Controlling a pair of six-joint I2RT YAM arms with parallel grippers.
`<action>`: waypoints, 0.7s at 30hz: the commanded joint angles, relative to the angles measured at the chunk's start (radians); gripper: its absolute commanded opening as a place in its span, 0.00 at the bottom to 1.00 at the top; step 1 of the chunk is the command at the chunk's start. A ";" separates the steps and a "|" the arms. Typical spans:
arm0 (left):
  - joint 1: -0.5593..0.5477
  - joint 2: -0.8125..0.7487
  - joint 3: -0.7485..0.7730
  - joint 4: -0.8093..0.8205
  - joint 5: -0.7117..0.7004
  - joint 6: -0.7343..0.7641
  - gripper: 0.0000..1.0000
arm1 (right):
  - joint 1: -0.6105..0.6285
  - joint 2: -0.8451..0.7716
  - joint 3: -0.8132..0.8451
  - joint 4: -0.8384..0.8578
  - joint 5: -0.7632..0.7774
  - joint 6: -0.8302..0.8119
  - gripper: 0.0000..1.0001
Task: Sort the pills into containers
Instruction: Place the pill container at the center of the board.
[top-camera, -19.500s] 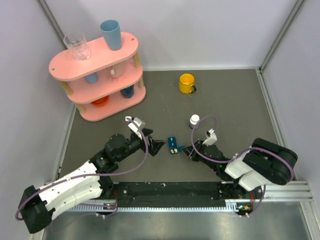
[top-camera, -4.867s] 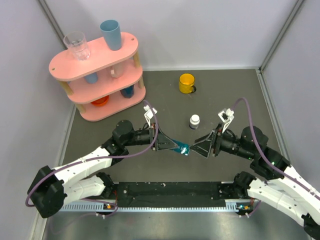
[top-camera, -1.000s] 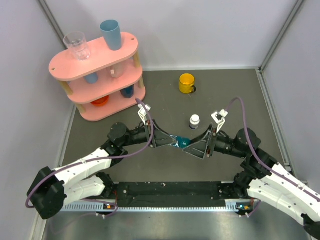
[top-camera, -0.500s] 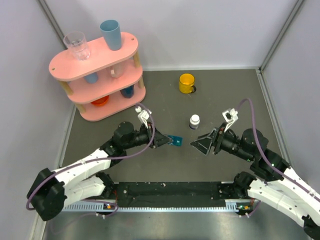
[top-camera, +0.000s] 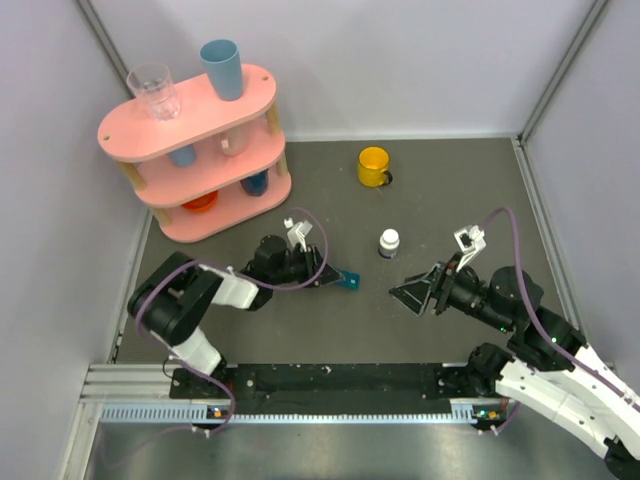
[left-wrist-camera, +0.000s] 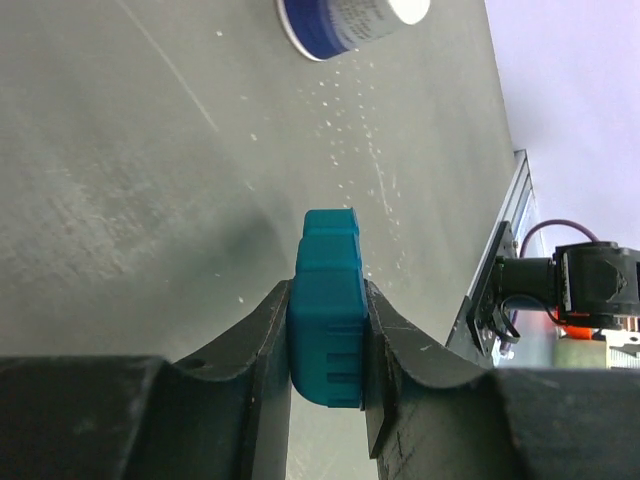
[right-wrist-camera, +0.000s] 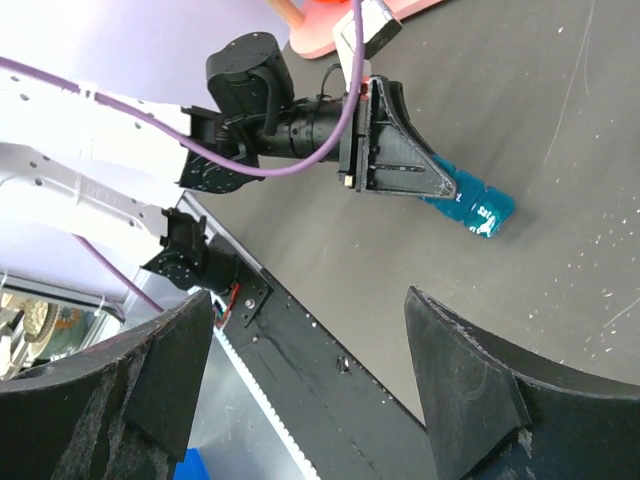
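Observation:
The container, a small dark-teal pill box (top-camera: 348, 281), is clamped edge-on between the fingers of my left gripper (top-camera: 337, 278), just above the dark table. The left wrist view shows the box (left-wrist-camera: 328, 320) pinched by both black fingers of that gripper (left-wrist-camera: 326, 300), its far end sticking out past the tips. My right gripper (top-camera: 409, 293) stands open a short way to the right of the box, with nothing between its fingers. From the right wrist view the box (right-wrist-camera: 470, 205) lies well beyond the spread jaws of the right gripper (right-wrist-camera: 310, 300). No pills show in any view.
A small white capped bottle (top-camera: 389, 243) stands just behind the gap between the grippers. A yellow mug (top-camera: 373, 166) sits farther back. A pink tiered shelf (top-camera: 195, 150) with cups fills the back left. A black rail (top-camera: 340, 380) runs along the near edge.
The right gripper has let go of the pill box, drawn back to the right and spread wide. The left gripper has closed on the box, its arm folding back.

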 joint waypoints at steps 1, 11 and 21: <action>0.020 0.121 0.034 0.268 0.085 -0.067 0.05 | 0.007 -0.014 -0.010 0.004 0.018 -0.006 0.76; 0.020 0.123 0.080 0.091 0.013 0.021 0.39 | 0.007 -0.011 -0.006 -0.016 0.031 -0.030 0.79; 0.020 0.086 0.105 -0.071 -0.070 0.085 0.78 | 0.008 -0.006 0.008 -0.027 0.039 -0.047 0.81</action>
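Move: The teal pill container is already pinched in the left hand; its resting spot on the board lies only about 3 cm below that hand, some 1 cm farther forward and 2 cm to the right. The white bottle stands about 12 cm to the left hand's right and 6 cm ahead, its middle about level. The yellow mug is 24 cm ahead and 9 cm right. From the right hand, the spot is about 12 cm forward, 10 cm left and 22 cm below. The pill container, still gripped, is lowered onto the board by the left hand, which eases down some 2 cm while drifting about 2 cm forward. The hand then all but pauses in height, and its fingers spread from about a third to nearly three-quarters open, letting go as it sinks another centimetre around the container. ##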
